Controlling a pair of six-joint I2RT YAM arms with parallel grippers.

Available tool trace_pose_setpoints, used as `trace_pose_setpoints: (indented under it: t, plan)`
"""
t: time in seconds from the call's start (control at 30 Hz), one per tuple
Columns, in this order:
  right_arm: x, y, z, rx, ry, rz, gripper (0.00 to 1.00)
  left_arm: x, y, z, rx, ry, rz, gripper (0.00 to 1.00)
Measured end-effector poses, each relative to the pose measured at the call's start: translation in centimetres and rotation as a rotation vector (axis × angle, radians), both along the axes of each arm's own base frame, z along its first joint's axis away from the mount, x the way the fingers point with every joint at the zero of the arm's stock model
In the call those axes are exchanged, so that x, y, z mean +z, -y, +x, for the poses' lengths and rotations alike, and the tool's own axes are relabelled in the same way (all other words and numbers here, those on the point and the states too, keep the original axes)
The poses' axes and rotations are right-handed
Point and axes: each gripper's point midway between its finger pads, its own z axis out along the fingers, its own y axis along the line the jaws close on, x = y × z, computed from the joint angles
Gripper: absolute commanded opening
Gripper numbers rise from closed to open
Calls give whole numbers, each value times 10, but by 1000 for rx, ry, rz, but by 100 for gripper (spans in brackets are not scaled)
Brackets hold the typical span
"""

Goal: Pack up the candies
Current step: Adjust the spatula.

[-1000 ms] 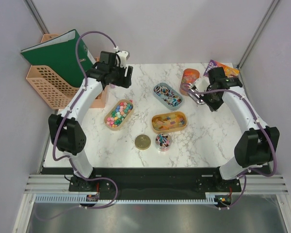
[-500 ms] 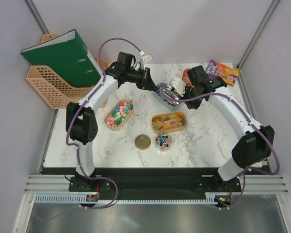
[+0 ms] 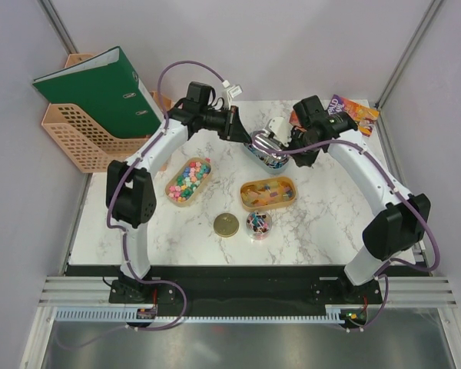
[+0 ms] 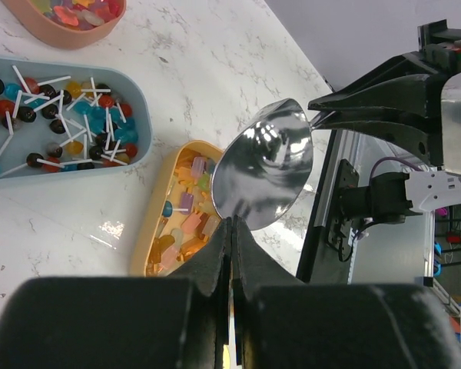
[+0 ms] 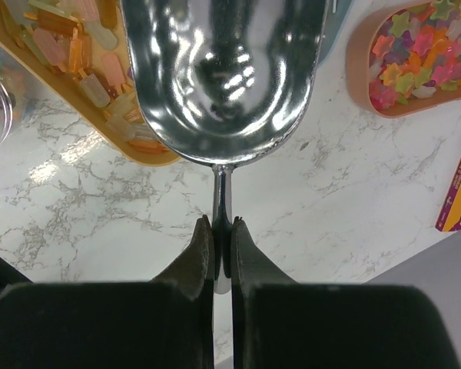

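The silver scoop (image 5: 223,77) is empty, and my right gripper (image 5: 221,223) is shut on its thin handle. It hangs over the blue tray (image 3: 250,154) of lollipop candies (image 4: 61,115), at the table's back centre. My left gripper (image 4: 232,223) is shut, its tips right at the rim of the scoop's bowl (image 4: 265,173). I cannot tell whether the left gripper pinches that rim. Small mixed-colour candies (image 3: 188,181) fill a tan oval tray at the left. An amber tray (image 3: 269,194) holds popsicle-shaped candies (image 5: 77,54). Star candies (image 5: 415,54) lie in a pink tray.
A round gold lid (image 3: 226,224) and an open jar (image 3: 258,224) with candies stand near the front centre. A green binder (image 3: 92,84) leans on a peach basket (image 3: 73,134) at the back left. A colourful book (image 3: 353,109) lies at the back right.
My left arm swung from the back left to the table's centre and its gripper shut at the scoop's rim. My right arm carried the scoop leftward over the blue tray.
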Motion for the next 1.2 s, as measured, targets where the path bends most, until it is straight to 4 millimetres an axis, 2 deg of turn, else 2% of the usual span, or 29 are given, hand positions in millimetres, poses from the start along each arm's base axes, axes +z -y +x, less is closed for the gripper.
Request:
trace_pose_setpoints:
  t: [0.27,0.53,0.63,0.67,0.7,0.77,0.8,0.9,0.97,1.07,1.2]
  plan:
    - [13,-2,-4,6,17,26,0,-15,2,2,-1,-27,13,2]
    - [54,-13,-10,37,124,131,0,-36,12,-2,-17,-68,38,2]
    - [61,-16,-10,35,147,157,0,-39,14,-2,-18,-71,44,4]
    - [63,-17,-8,29,155,161,0,-40,15,-1,-14,-69,48,7]
    - [63,-17,-6,20,161,163,0,-40,15,0,-10,-66,51,18]
    - [60,-12,1,-16,177,158,0,-39,14,4,9,-55,63,33]
    - [58,-7,6,-44,187,156,0,-37,14,7,17,-45,66,50]
    - [53,18,23,-151,208,141,0,-30,11,20,57,4,83,71]
    - [50,40,37,-238,222,134,0,-27,8,30,89,53,104,77]
    - [45,70,53,-353,237,121,0,-29,3,41,126,106,142,78]
    - [37,88,65,-435,239,120,0,-33,5,68,160,196,189,74]
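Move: The scoop's bowl hangs between the hands: from the left fingertips its middle is about 5 cm right, 2 cm back and 1 cm down, and from the right hand, which holds the handle, some 7 cm left, 2 cm forward and 4 cm up. Counted from the right hand, the lollipop tray is about 5 cm left and 3 cm forward, the star-candy tray 10 cm forward and 5 cm right, and the jelly-candy tray 10 cm back and 4 cm left, all roughly 17 cm below. With its shut fingertips already at the far end of the scoop's bowl, the left hand presses down about 4 cm while the right hand, keeping its pinch on the handle, rises some 6 cm, so that the bowl is levered down in the right grip. Then they part: the left fingers open wide as that hand goes forward over the lollipop tray, and the right carries the scoop to the right and forward towards the star-candy tray, sinking slightly and turning about 25 degrees clockwise. ##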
